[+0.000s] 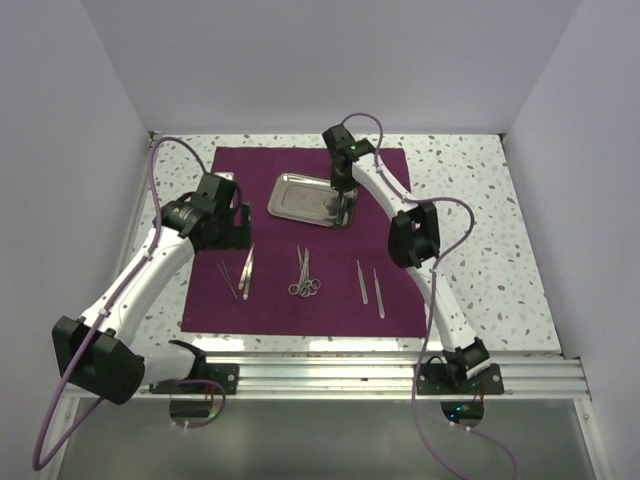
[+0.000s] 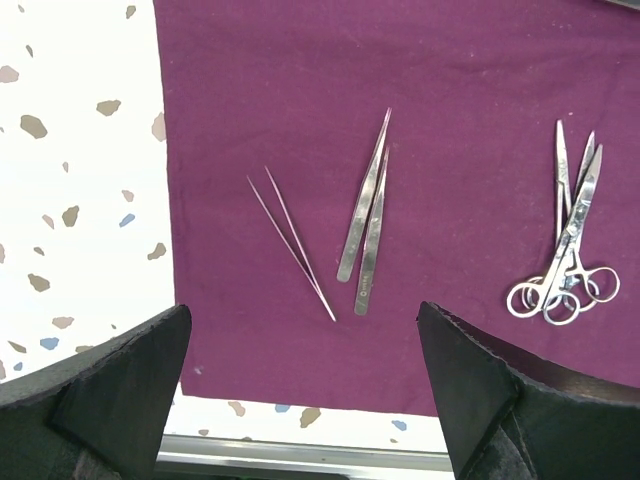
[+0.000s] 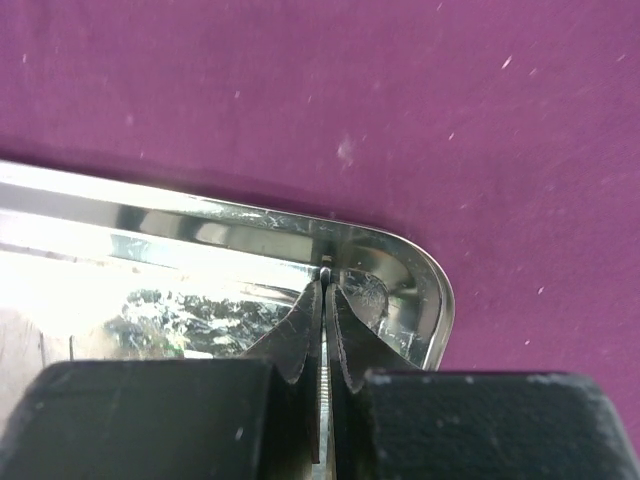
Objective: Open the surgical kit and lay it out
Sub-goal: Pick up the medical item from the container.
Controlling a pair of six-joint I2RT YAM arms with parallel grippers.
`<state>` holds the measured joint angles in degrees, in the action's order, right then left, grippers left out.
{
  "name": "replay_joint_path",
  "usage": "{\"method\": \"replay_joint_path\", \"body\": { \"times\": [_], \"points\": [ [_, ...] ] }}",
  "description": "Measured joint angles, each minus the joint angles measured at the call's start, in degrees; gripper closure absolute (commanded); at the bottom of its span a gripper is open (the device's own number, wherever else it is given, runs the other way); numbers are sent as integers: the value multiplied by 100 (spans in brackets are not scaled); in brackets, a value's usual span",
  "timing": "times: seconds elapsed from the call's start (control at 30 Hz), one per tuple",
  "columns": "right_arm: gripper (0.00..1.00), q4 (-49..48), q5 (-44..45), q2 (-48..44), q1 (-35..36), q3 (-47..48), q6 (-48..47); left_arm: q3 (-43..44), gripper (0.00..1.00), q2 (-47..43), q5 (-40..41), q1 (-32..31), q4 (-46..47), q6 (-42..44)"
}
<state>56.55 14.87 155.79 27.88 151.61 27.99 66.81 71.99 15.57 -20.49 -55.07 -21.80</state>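
Observation:
The plum cloth (image 1: 250, 165) lies spread flat, with the steel tray (image 1: 300, 197) on its far half. My right gripper (image 1: 343, 188) is down inside the tray's right end. In the right wrist view it (image 3: 325, 285) is shut on a thin silver strip seen edge-on, whose tip touches the tray (image 3: 200, 225) floor near the rounded corner. Two pairs of tweezers (image 2: 365, 215) and a finer pair (image 2: 292, 243) lie on the cloth (image 2: 460, 90) below my open left gripper (image 2: 302, 310), with ring-handled scissors (image 2: 565, 250) to the right.
Two more tweezers (image 1: 370, 285) lie on the cloth's near right part. Speckled tabletop (image 1: 480, 230) surrounds the cloth. A metal rail (image 1: 380, 370) runs along the near edge, and white walls close in the sides and back.

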Motion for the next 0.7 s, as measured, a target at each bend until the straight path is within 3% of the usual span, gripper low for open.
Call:
{"method": "replay_joint_path", "body": {
  "times": [0.3, 0.53, 0.7],
  "points": [
    [100, 258, -855, -385, -249, -289, 203, 2, 0, 0, -166, 11, 101, -37],
    [100, 341, -1248, -1364, -476, -494, 289, 2, 1, -9, -234, 11, 151, -177],
    [100, 210, -1298, -2476, -551, -1600, 221, 22, 0, -22, -245, 11, 203, -260]
  ]
}}
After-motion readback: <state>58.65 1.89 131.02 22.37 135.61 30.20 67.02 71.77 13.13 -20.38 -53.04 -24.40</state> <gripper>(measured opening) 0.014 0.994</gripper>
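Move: The right fingers are already shut on the medical item, low in the right far end of the tray. The tray's middle lies about 9 cm left and 2 cm back of them. The two scalpels already laid out lie some 27 cm back and 6 cm right; the scissors are about 24 cm back and 10 cm left. From the open left hand, the scalpels lie about 34 cm right, level ahead and some 15 cm below. Keep the right gripper shut on the medical item. Ease it back about 1.5 cm, then lift it fast, straight up out of the tray, to about 14 cm. Near the top, swing it back towards the robot and rightwards, away from the tray, 3 to 4 cm altogether each way, while rolling the wrist about 15 degrees so the hand's left side rises. ##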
